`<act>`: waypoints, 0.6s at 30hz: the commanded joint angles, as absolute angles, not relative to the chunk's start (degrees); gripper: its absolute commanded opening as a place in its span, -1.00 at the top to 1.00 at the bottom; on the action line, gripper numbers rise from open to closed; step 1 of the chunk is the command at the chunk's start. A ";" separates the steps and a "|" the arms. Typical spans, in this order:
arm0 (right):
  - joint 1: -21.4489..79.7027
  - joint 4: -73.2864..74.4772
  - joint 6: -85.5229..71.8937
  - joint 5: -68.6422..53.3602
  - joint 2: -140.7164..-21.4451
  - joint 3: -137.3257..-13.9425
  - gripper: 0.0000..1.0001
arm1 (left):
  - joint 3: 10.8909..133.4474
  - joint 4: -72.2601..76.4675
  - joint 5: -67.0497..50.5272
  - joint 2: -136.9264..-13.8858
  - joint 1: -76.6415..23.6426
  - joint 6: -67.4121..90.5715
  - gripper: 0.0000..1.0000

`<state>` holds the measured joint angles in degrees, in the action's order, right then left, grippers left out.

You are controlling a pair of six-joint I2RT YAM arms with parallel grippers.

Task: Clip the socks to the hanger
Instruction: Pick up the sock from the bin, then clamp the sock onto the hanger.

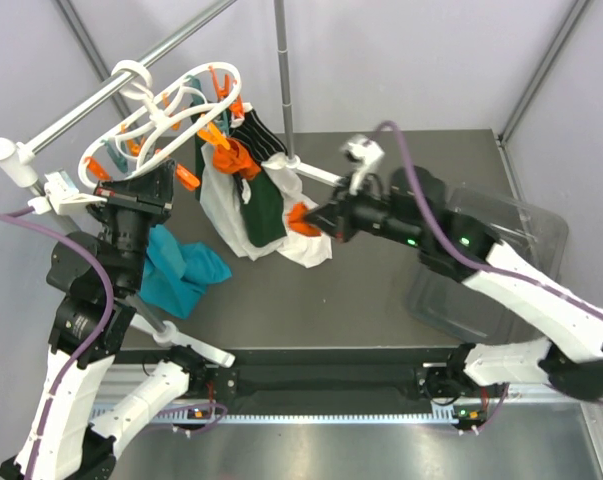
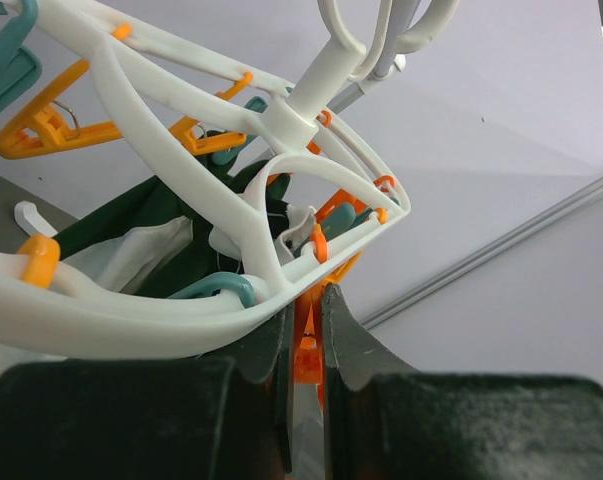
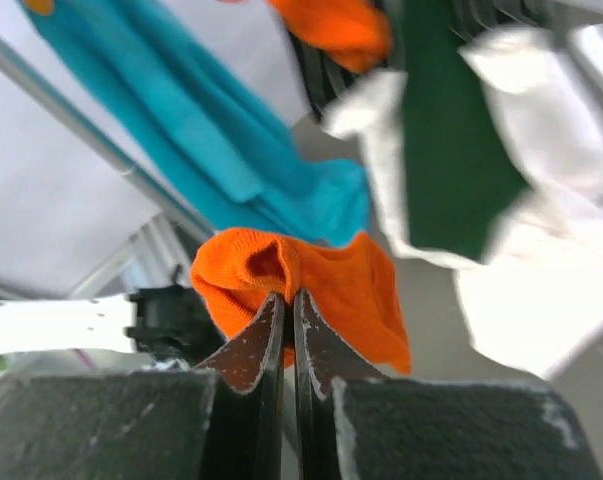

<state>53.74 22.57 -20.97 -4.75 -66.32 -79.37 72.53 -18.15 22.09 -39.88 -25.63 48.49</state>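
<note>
The white oval hanger (image 1: 171,112) hangs from the rail at the upper left, with orange clips dangling from it. My left gripper (image 1: 181,182) is just under its ring (image 2: 161,325) and shut on one orange clip (image 2: 309,345). My right gripper (image 1: 321,222) is shut on an orange sock (image 3: 331,285) and holds it in the air beside the hanging cloths, where it also shows in the top view (image 1: 303,217). Another orange sock (image 1: 231,158) and a dark striped sock (image 1: 256,135) hang from the hanger.
White and dark-green cloths (image 1: 263,205) hang from the hanger above the table. A teal cloth (image 1: 186,265) hangs at the left. The grey rail (image 1: 101,95) and a vertical pole (image 1: 283,70) stand behind. A clear plastic bin (image 1: 501,250) sits at the right.
</note>
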 commanded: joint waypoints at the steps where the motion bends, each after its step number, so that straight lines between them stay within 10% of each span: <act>1: 58.26 23.29 -25.05 -4.57 -75.39 -91.29 1.00 | 71.45 -27.77 16.52 -40.52 -26.10 48.87 1.00; 11: 63.72 34.01 -27.95 -9.30 -103.33 -127.32 1.00 | 70.93 -28.30 16.61 -40.25 -26.10 47.46 1.00; 18: 63.72 32.52 -29.09 -10.46 -106.35 -130.52 1.00 | 69.70 -27.07 15.47 -39.90 -26.10 45.36 1.00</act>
<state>63.11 33.10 -27.88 -8.97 -106.59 -126.98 72.23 -18.00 21.87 -39.72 -25.63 46.83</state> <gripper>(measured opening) 0.014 0.125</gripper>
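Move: The orange clip that my left hand keeps pinching is where I'm taking the sock: from my right hand it lies about 23 cm left, 3 cm farther out and 8 cm higher. The orange sock already clipped is some 15 cm left, 7 cm ahead and 7 cm up; the white hanger's middle is roughly 24 cm left, 10 cm ahead and 14 cm up. From my left hand, the clip sits at the fingertips, about 1 cm ahead, 2 cm right and 2 cm below. With the fingers still shut on the orange sock, I sweep my right hand left, about 17 cm, over to the clip in my left hand, fast at first and easing nearly to a stop just short of it, rising a little and turning some 10 degrees counter-clockwise. My left hand stays in place and keeps its pinch on the clip. ##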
